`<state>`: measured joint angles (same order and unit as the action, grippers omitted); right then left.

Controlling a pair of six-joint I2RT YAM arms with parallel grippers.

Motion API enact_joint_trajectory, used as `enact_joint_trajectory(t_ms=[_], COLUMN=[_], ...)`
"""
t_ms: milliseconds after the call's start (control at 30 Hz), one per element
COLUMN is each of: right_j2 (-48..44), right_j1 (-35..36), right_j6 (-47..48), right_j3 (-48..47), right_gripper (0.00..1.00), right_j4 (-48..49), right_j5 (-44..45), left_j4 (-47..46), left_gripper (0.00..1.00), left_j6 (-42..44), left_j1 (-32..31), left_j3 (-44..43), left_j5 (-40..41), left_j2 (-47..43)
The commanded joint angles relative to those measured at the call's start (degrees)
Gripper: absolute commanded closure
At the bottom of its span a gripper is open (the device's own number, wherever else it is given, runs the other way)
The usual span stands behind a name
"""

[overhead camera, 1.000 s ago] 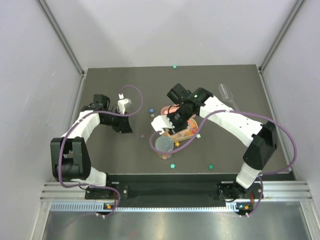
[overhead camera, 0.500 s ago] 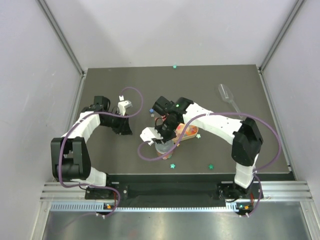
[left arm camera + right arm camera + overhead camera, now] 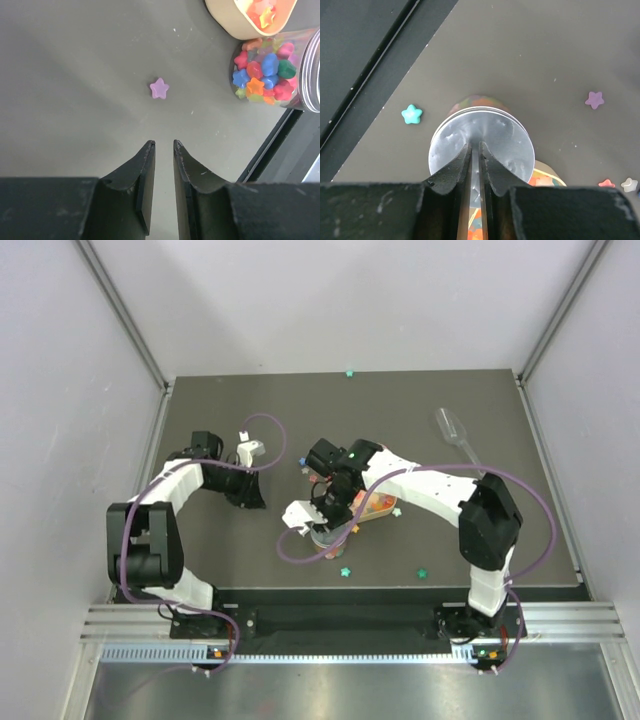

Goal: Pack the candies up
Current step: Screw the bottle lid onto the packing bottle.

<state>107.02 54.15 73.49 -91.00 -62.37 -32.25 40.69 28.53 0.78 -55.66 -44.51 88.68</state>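
A clear round jar (image 3: 267, 70) packed with star candies (image 3: 256, 86) stands near the middle of the mat under a silver lid (image 3: 505, 135). My right gripper (image 3: 474, 145) is shut, and its fingertips sit right over the middle of that lid (image 3: 328, 536). Behind the jar lies a beige dish (image 3: 235, 22) with orange and red candies in it. My left gripper (image 3: 164, 144) hangs to the jar's left (image 3: 248, 498), jaws a narrow gap apart and holding nothing. A loose purple star (image 3: 159, 88) lies just beyond its tips.
Loose stars lie on the dark mat: teal (image 3: 412, 114) near the front edge, green (image 3: 422, 572) further right, green (image 3: 349, 373) at the back edge, blue (image 3: 303, 462). A clear scoop (image 3: 455, 430) lies at the back right. The mat's front rim (image 3: 400, 589) runs close to the jar.
My right arm swung left and toward the front, coming over the jar's lid, and its jaws closed. The left arm has barely moved.
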Motion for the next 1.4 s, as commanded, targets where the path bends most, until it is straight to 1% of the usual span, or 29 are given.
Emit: enact_joint_trajectory(t_ms=[0,100,167,233,267,300,333,367,400,467,500,567,600,667,700,733,767,800,833,900,967,1000,1033,1133,1167,1233,1267,1333,1367], right_j2=[0.04,-3.12,-4.8,-7.26,-8.75,-9.46,-10.16,-11.56,-12.18,-13.85,-14.12,-14.12,-13.77,-12.55,-12.45,-12.63,-13.85,-14.73,-15.69,-17.55,-18.16,-18.43,-18.52,-18.25,-18.17,-18.17,-18.34,-18.69,-18.95], right_j1=[0.52,-0.01,-0.71,-1.58,-1.94,-2.38,-3.43,-4.05,-4.84,-7.64,-8.96,-13.27,-14.67,-18.02,-18.72,-19.25,-19.34,-19.26,-19.17,-19.17,-19.17,-19.17,-19.17,-19.26,-19.17,-19.17,-19.17,-19.08,-19.08], right_j6=[0.6,0.16,-0.02,-0.81,-1.24,-1.51,-1.86,-3.43,-4.4,-7.99,-9.67,-14.58,-15.65,-16.54,-16.54,-16.45,-15.15,-14.53,-14.26,-14.6,-15.65,-15.84,-16.01,-16.89,-17.94,-18.82,-19.26,-19.62,-19.97], right_j3=[2.41,-0.22,-1.98,-2.6,-2.6,-2.08,-1.55,-0.16,0.55,1.96,2.14,1.97,1.71,2.31,3.36,6.59,8.71,11.08,15.11,17.51,19.28,19.8,20.51,19.64,19.11,17.45,17.09,16.47,16.47], right_gripper=[0.9,0.88,0.87,0.79,0.74,0.71,0.69,0.6,0.59,0.57,0.57,0.59,0.62,0.65,0.65,0.65,0.64,0.61,0.56,0.55,0.52,0.5,0.48,0.45,0.43,0.42,0.41,0.41,0.41], right_j4=[0.49,2.42,3.65,4.36,4.45,4.71,5.41,6.02,6.81,8.75,9.45,10.25,8.51,5.96,4.2,3.75,3.66,4.35,5.14,6.2,6.29,6.56,6.73,6.73,6.65,6.47,6.12,5.59,5.5], right_j5=[1.13,3.85,5.43,6.06,6.41,6.58,6.76,6.85,6.85,6.94,6.94,5.54,5.01,3.86,3.51,3.34,3.25,3.16,2.81,2.19,1.49,1.31,1.49,1.66,1.75,1.67,1.66,1.84,1.75], left_j4=[-1.4,0.96,3.24,7.36,8.87,10.01,11.94,12.92,13.8,17.13,18.1,20.56,21.53,22.94,22.86,22.86,22.86,21.9,21.2,20.14,16.9,15.14,10.86,4.07,3.18,1.95,-0.5,-5.41,-10.75], left_gripper=[0.72,0.67,0.66,0.62,0.62,0.61,0.59,0.59,0.57,0.57,0.57,0.58,0.6,0.64,0.65,0.65,0.58,0.55,0.54,0.53,0.5,0.41,0.37,0.24,0.22,0.2,0.2,0.2,0.2], left_j6=[-0.06,0.55,1.87,7.04,9.58,14.48,17.14,20.04,24.94,30.41,35.66,39.91,44.81,49.93,53.52,55.56,57.4,59.68,60.06,61.98,61.21,60.94,60.59,56.9,56.29,53.56,52.42,45.41,42.51], left_j1=[0.1,-0.16,-0.25,-0.34,-0.34,-0.25,-0.51,-0.6,-0.51,-0.6,-0.6,-0.51,-2.08,-2.71,-3.58,-4.02,-4.55,-5.86,-6.74,-9.81,-11.93,-13.85,-14.83,-17.65,-18.17,-19.49,-19.84,-20.72,-21.08], left_j3=[-3.75,-5.77,-7.44,-7.71,-7.45,-6.92,-6.22,-4.74,-3.94,-2.27,-2.0,-1.21,-0.95,0.54,1.16,1.78,2.83,3.45,4.15,5.73,9.24,10.99,14.06,17.07,16.9,15.5,14.97,13.31,12.69], left_j5=[-1.19,-2.06,-3.38,-4.97,-5.32,-5.67,-5.67,-5.59,-5.32,-4.27,-3.75,-3.39,-3.39,-2.43,-2.25,-2.25,-2.77,-3.3,-3.91,-5.06,-5.67,-5.5,-5.32,-5.32,-5.5,-5.67,-5.85,-5.42,-5.06], left_j2=[0.53,-0.26,-1.58,-2.98,-4.64,-5.44,-6.32,-7.38,-7.73,-7.91,-8.0,-7.83,-7.56,-6.77,-6.42,-5.9,-5.72,-5.8,-6.41,-7.12,-8.96,-9.49,-10.28,-9.59,-8.71,-5.39,-4.15,-1.08,0.07])
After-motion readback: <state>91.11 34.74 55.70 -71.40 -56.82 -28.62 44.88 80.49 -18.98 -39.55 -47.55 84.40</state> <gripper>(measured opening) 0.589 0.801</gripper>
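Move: The right hand's closed fingers are on the lid of the packing bottle, so the bottle's middle is about 5 cm below it, straight under to within 1 cm left. From that hand, the yellow candy is some 4 cm ahead and 4 cm right, the teal candy 7 cm back and 3 cm right, and the orange tray's middle 11 cm ahead and 6 cm right, all 9–10 cm lower. From the left hand, the bottle is roughly 17 cm right, 6 cm back and 2 cm lower. The right hand comes off the lid, arcs up about 8 cm and forward and right over the near side of the orange tray, then drops back to about its starting height, ending some 13 cm right and 5 cm forward beside the bottle, turned about 35 degrees clockwise with its fingers opened to over half. Meanwhile the left hand makes a short hop forward and up, then swings back about 12 cm, down and right towards the bottle's left side, turning some 55 degrees clockwise and opening its fingers wide, without reaching the bottle. ##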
